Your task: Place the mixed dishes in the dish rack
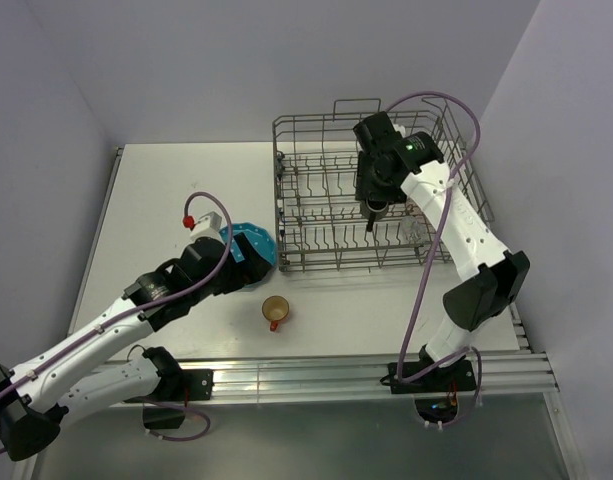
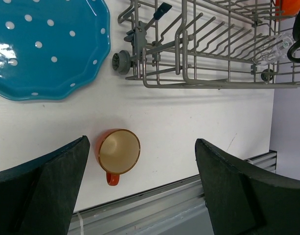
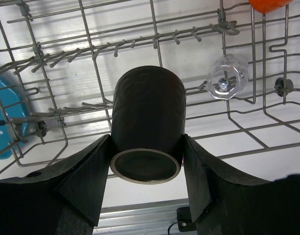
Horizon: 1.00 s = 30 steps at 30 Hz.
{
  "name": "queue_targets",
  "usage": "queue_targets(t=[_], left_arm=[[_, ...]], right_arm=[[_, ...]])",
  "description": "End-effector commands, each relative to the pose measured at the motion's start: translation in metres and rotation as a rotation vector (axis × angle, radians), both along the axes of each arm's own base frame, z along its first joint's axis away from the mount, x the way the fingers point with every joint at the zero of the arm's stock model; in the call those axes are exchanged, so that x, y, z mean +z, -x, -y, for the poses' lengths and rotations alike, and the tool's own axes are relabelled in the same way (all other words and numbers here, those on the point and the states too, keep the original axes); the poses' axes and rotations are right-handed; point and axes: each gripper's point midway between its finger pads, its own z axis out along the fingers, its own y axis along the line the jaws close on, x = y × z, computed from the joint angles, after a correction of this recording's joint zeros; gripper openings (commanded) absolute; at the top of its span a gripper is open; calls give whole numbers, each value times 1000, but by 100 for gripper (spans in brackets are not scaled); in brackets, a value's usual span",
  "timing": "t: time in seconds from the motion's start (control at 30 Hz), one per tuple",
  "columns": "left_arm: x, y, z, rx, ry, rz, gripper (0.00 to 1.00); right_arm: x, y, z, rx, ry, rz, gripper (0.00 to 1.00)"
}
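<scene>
The grey wire dish rack [image 1: 296, 250] stands at the table's back right. My right gripper [image 1: 374, 212] is above it, shut on the dark brown mug [image 3: 147, 120], held upside down above the rack floor. The small clear glass [image 3: 227, 77] lies in the rack to the mug's right, and a bit of the orange-red bowl [image 3: 268, 5] shows at the rack's far end. The teal dotted plate [image 1: 258, 243] lies on the table left of the rack, partly under my left arm. The small orange cup [image 1: 275, 310] stands upright on the table. My left gripper [image 2: 140, 191] is open and empty above the plate's near edge.
The rack's tines [image 3: 66, 58] are below the mug. A metal rail [image 1: 336, 375] runs along the table's near edge. Walls close in the table on three sides.
</scene>
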Motion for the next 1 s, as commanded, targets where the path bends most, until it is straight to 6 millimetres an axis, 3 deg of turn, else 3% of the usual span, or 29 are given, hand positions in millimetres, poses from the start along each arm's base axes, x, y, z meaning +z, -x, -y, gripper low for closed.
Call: queue_targets(t=[0.0, 0.23, 0.53, 0.97], left_arm=[[3, -2, 5, -25, 10, 24, 95], [-2, -1, 4, -24, 10, 19, 95], [-2, -1, 3, -23, 9, 16, 96], [-16, 2, -4, 5, -22, -22, 96]], right_arm=[[4, -9, 1, -5, 10, 32, 0], [-25, -5, 3, -6, 36, -28, 0], [-47, -3, 3, 4, 46, -70, 0], [-69, -17, -5, 19, 23, -92, 0]])
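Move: The dark mug is already in the right hand's grip; the rack spot it is meant for lies nearly straight beneath, about 11 cm down and 1 cm ahead. The clear glass stands in the rack some 13 cm to the right, 2 cm ahead and 11 cm below; the orange bowl about 16 cm right, 12 cm ahead and 10 cm below. From the idle left hand, that spot lies roughly 13 cm ahead, 28 cm right and 6 cm below. The dark mug, still pinched between the right hand's pads, is lowered about 7 cm almost straight down towards the open front part of the rack, to the left of the clear glass. Meanwhile the right wrist tips the fingers a little steeper, by under 10 degrees, and the grip keeps its width. ##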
